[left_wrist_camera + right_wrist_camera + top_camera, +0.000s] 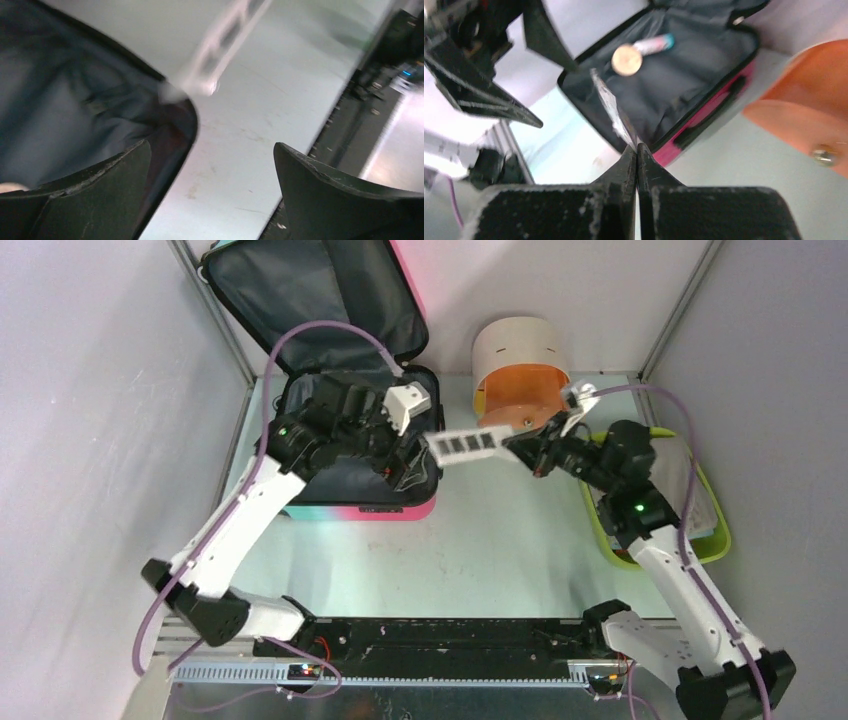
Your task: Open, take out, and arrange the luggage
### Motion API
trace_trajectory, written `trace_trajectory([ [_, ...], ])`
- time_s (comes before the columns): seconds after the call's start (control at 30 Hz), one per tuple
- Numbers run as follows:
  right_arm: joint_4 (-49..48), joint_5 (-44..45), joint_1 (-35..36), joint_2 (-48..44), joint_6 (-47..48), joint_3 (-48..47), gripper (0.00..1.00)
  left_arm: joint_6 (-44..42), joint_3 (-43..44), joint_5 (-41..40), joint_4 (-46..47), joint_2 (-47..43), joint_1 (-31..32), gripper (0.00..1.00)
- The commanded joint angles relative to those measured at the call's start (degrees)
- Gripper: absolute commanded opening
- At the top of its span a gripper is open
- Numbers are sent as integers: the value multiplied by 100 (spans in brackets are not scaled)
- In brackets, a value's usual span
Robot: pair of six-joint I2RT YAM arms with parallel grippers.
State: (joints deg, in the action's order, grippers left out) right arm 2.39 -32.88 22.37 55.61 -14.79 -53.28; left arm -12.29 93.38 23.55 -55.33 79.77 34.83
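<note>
The luggage [368,510] lies open at the back left, its lid propped up against the wall and the dark grey lining showing. My left gripper [398,462] hangs open and empty over its right front corner. In the left wrist view [211,145] the jaws stand wide apart over the table beside the lining [60,100]. My right gripper [522,450] is shut on one end of a thin white strip with dark squares [465,445], held in the air just right of the case. The right wrist view shows the gripper [637,147], the strip edge-on [610,106], and a gold disc [626,60] and a pink-teal tube [654,44] inside the case.
A beige cylinder with an orange face [520,375] stands at the back centre, close behind my right gripper. A lime-green tray [718,545] holding pale items sits at the right under the right arm. Grey walls close in both sides.
</note>
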Motion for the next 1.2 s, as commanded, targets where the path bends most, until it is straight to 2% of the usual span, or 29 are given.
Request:
trace_trajectory([
  [0.0, 439, 270, -803, -199, -949, -796, 0, 327, -448, -1580, 963, -828, 4, 100],
  [0.2, 2002, -38, -1991, 452, -2582, -2201, 0, 3, -2009, -3161, 1631, -1593, 6, 100],
  [0.3, 2198, -102, -2428, 622, -3334, -2276, 0, -106, -2751, -3460, 1871, -1921, 6, 100],
  [0.43, 2377, 21, -2590, 876, -3638, -2293, 0, -60, -3511, -3672, 2570, -2462, 6, 100],
  [0.53, 2169, -68, -2613, 1122, -3813, -2298, 0, -28, -4029, -4037, 2953, -2644, 6, 100],
  [0.67, 1530, -166, -2583, 1555, -4239, -2299, 0, 12, -4317, -4331, 3288, -2499, 6, 100],
  [0.83, 671, -314, -2481, 1985, -5082, -2320, 0, 123, -3998, -4277, 2938, -2111, 6, 100],
  [1.17, 1265, 220, -2376, 2923, -4826, -2701, 0, 109, -4086, -4394, 2979, -2282, -2, 100],
])
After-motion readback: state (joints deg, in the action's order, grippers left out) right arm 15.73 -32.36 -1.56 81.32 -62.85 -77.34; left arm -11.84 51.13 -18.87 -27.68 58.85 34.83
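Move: The open mouth of the orange-fronted cabinet, where the packet held by the right hand is being taken, lies about 17 cm ahead of that hand, 4 cm to its right and 12 cm below. From the same hand the suitcase is some 40 cm left and 8 cm ahead, the green tray 34 cm right and 4 cm back. The round jar lies roughly 18 cm ahead of the empty left hand, 28 cm left and 24 cm below; the bottle is about 8 cm beyond the jar and 3 cm right of it. Forward some 15 cm and 11 cm to the right, in an arc that first lifts about 9 cm and then sinks back, the right hand carries the barcoded packet to the cabinet mouth, rolling some 60 degrees and keeping its pinch. The left hand, already open and free of the packet, swings left about 13 cm and down 10 over the suitcase's near edge, towards the jar, its fingers turning to point forward. ##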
